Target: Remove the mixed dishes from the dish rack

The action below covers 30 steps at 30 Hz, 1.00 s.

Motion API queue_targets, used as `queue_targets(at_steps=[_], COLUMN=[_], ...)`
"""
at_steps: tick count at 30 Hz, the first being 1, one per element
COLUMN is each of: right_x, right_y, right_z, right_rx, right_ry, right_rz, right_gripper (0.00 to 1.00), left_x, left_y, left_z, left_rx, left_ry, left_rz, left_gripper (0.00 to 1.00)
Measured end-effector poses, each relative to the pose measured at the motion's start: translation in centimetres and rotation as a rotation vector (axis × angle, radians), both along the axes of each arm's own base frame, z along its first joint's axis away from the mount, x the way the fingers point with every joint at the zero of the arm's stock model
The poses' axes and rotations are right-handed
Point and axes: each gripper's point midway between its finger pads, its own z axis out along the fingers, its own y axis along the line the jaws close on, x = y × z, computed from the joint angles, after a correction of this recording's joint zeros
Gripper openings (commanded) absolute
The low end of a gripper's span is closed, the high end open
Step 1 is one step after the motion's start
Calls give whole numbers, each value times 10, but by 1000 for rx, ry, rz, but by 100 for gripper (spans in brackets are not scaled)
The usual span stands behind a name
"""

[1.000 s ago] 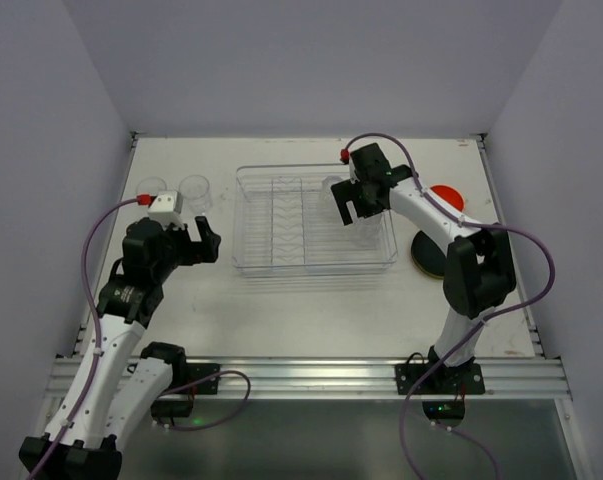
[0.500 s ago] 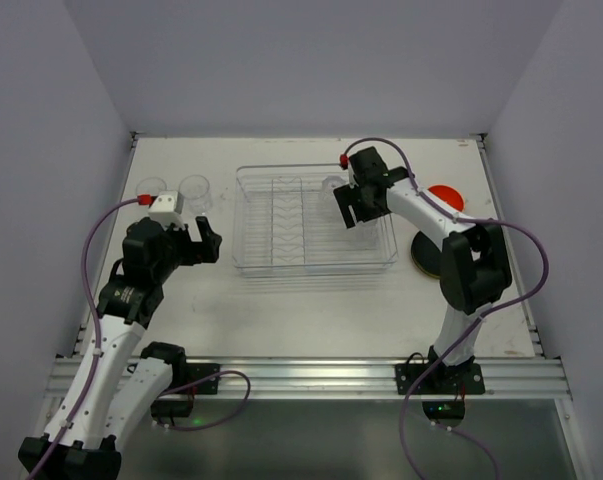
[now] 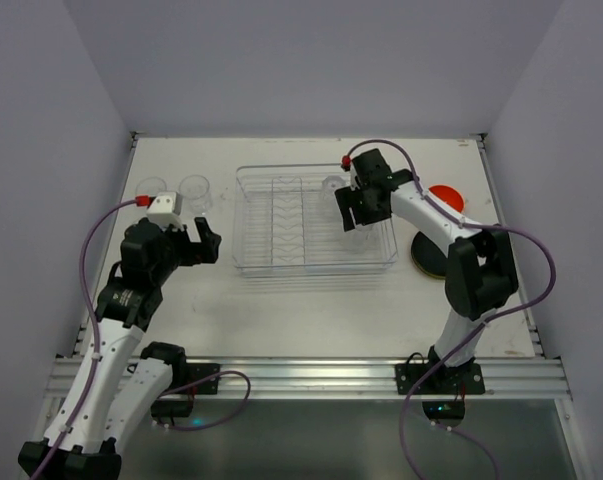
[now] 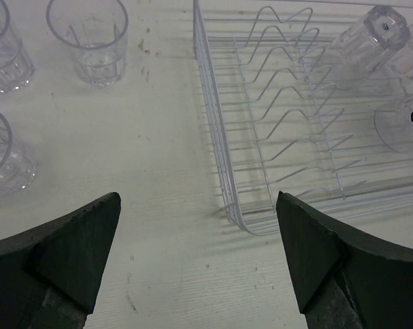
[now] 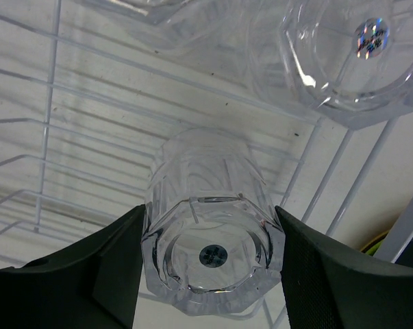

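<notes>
The dish rack [image 3: 239,225] is a clear wire tray at mid table. My right gripper [image 3: 356,207] reaches into its right end. In the right wrist view its fingers [image 5: 90,274] press both sides of an upturned clear cup [image 5: 209,233] standing on the rack wires [image 5: 48,103]. Another upturned cup [image 5: 350,55] stands just beyond it. My left gripper [image 3: 206,245] hovers open and empty over bare table left of the rack [image 4: 220,157]. Three clear cups [image 4: 88,38] stand upright on the table beyond it.
An orange bowl [image 3: 444,197] sits right of the rack. A black-backed plate with a yellow edge [image 3: 426,255] lies near the right arm's elbow. Two cups [image 3: 195,190] show at the table's left. Grey walls enclose the table on three sides.
The right gripper's fingers have closed in from wide open until they touch the cup in the rack, and the wrist has shifted slightly. The left arm has not moved.
</notes>
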Motion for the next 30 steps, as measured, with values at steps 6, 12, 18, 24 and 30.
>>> queue_targets(at_steps=[6, 12, 18, 24, 30], right_x=[-27, -46, -89, -134, -165], right_y=[4, 11, 32, 48, 53], right_z=[24, 82, 133, 180, 210], right_rx=[99, 261, 555, 819, 951], right_ry=[-10, -137, -263, -414, -513], right_rz=[-8, -15, 69, 217, 354], right_gripper=[0, 0, 0, 0, 0], left_x=[-2, -7, -14, -39, -74], left_y=[0, -16, -89, -168, -230], left_z=[6, 13, 52, 62, 84], left_rx=[-5, -61, -392, -568, -676], left_ry=[-23, -39, -129, -59, -74], left_rz=[-3, -77, -386, -686, -914], left_gripper=[100, 100, 100, 100, 98])
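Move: The right hand already grips a glass base-up in the rack; the open left gripper that it goes to is about 37 cm left, 11 cm back and 11 cm higher. The two remaining glasses stand 7 cm ahead, one straight out, one 7 cm left; the black plate lies 19 cm right, 9 cm back. From the left hand, the held glass is some 37 cm right, 11 cm ahead and 14 cm below, and the rack's middle 26 cm right, 11 cm ahead, 18 cm below. Keeping its grip on the glass's base end, the right hand lifts it some 21 cm while drawing back 17 cm and slightly left, swinging its fingers up so the mouth turns from down to leftward. The left hand, wide open, soon sweeps about 23 cm right towards that mouth, also rising and easing back, turning roughly 50 degrees clockwise with its left side dipping. ##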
